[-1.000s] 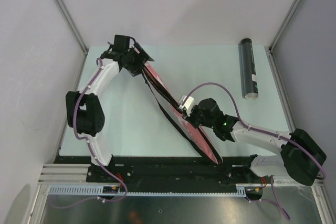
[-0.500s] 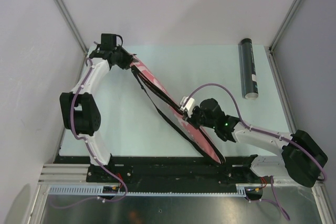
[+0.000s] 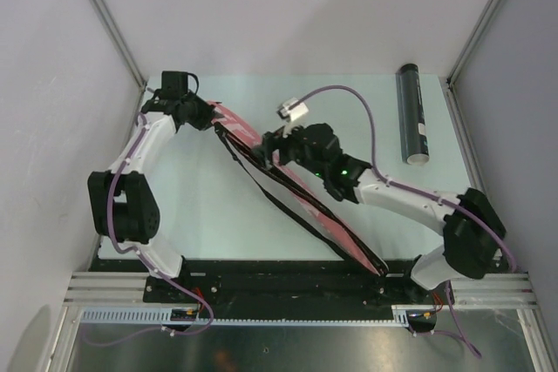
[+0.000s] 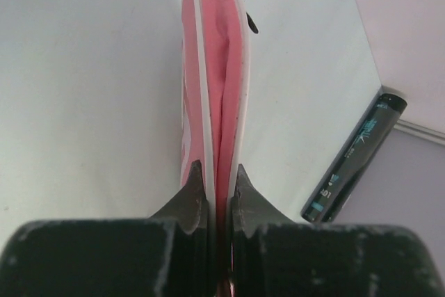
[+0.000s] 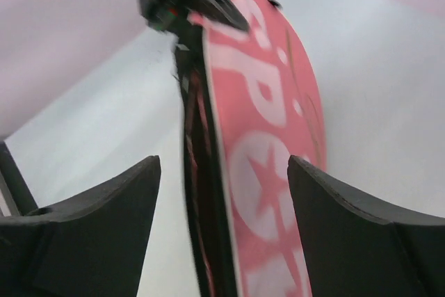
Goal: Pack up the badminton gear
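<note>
The pink "SPORT" racket bag (image 3: 301, 193) stands on its edge, running diagonally from far left to the near middle of the table, with its black strap (image 3: 270, 198) hanging along its left side. My left gripper (image 3: 212, 116) is shut on the bag's far end, and in the left wrist view the fingers (image 4: 198, 193) pinch the white-piped pink edge (image 4: 212, 67). My right gripper (image 3: 266, 152) is open and straddles the bag (image 5: 271, 102) and strap (image 5: 198, 172) near its middle, touching neither. The black tube (image 3: 412, 115) lies at the far right. Rackets and shuttlecocks are out of view.
White walls close in the table on the left, back and right. The tube (image 4: 354, 158) lies close to the right wall. The black base rail (image 3: 279, 278) runs along the near edge, under the bag's near end.
My left gripper has shut on the bag's far end and drawn it left. My right gripper has let go of the bag, opened, and moved up along it toward the far end.
</note>
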Controlling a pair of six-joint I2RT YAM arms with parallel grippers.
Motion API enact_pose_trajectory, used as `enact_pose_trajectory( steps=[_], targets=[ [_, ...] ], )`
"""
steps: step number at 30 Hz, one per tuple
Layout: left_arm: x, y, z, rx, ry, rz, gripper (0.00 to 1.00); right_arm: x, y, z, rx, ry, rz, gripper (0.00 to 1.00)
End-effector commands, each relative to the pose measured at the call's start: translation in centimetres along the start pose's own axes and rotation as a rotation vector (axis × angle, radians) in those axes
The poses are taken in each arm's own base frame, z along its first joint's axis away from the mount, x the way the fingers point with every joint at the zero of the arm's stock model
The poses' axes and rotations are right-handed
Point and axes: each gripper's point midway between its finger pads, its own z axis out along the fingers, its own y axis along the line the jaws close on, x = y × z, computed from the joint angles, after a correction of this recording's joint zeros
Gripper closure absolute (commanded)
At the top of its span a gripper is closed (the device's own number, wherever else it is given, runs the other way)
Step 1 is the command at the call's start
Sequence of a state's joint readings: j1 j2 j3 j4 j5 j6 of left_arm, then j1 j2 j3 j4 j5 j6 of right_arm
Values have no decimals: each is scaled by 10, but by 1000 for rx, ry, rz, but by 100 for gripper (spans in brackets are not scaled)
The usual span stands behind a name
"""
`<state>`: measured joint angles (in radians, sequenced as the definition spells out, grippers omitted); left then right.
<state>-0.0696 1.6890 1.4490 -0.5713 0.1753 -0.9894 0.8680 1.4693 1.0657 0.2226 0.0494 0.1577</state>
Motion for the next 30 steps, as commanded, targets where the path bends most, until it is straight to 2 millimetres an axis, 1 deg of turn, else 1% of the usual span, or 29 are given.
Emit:
enact_pose_trajectory(
  steps=[1, 2, 3, 4, 5, 6, 7, 8, 9, 10, 11, 12, 16, 19, 21, 26, 28, 30],
  targets=[
    [9, -23, -43, 93, 7, -96, 100, -41, 41, 30, -44, -172, -47, 26],
    [9, -24, -46, 100, 4, -95, 100, -36, 44, 38, -61, -177, -91, 30],
    [9, -23, -47, 98, 3, -95, 99, -35, 49, 41, -82, -191, -207, 42],
    [10, -25, -49, 107, 6, -92, 99, -39, 54, 43, -102, -221, -263, 45],
    [11, -24, -51, 107, 9, -95, 100, -28, 59, 49, -128, -210, -333, 45],
    [13, -22, -50, 102, 15, -96, 99, -25, 62, 51, -130, -215, -439, 47],
    [15, -21, -51, 104, 21, -95, 100, -27, 64, 54, -129, -244, -487, 47],
    [16, -20, -51, 102, 26, -97, 100, -23, 65, 58, -136, -249, -528, 46],
    [18, -16, -50, 95, 30, -97, 99, -14, 65, 63, -139, -240, -563, 45],
    [20, -15, -50, 94, 34, -98, 100, -17, 66, 64, -146, -269, -618, 44],
    [22, -12, -51, 89, 35, -98, 100, -13, 73, 65, -188, -279, -647, 43],
    [23, -10, -50, 85, 37, -101, 100, -12, 73, 67, -187, -287, -664, 43],
    [27, -6, -52, 81, 43, -100, 100, -23, 82, 68, -212, -368, -728, 41],
    [29, -6, -55, 86, 45, -99, 100, -19, 88, 72, -264, -396, -779, 41],
    [28, -7, -57, 92, 41, -95, 100, -18, 84, 75, -270, -402, -805, 43],
    [31, -6, -59, 94, 49, -94, 100, -9, 86, 79, -307, -404, -876, 47],
    [31, -6, -58, 93, 55, -94, 100, -10, 83, 80, -290, -415, -897, 48],
    [32, -4, -58, 90, 57, -92, 100, -13, 82, 81, -272, -431, -914, 52]
  ],
)
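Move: The right hand hovers open, empty, over the bag. The black strap end with its tab, by the left fingers, lies about 11 cm to its left, 6 cm farther out and some 4 cm lower. The bag's middle is roughly 8 cm back, 7 cm right and 14 cm down; the loose strap hangs about 12 cm back, 3 cm right, 20 cm down. From the left hand, pinching the bag's far end, that strap end is 2 cm back, 2 cm right, level. Leftwards, fast at first and then easing, the right hand goes about 11 cm towards the strap end beside the left fingers, bobbing slightly, rolling some 50 degrees counter-clockwise as seen along its fingers and narrowing them to about half open. The left hand keeps its pinch and draws the far end back about 4 cm; whether the right fingers touch the strap can't be seen. ##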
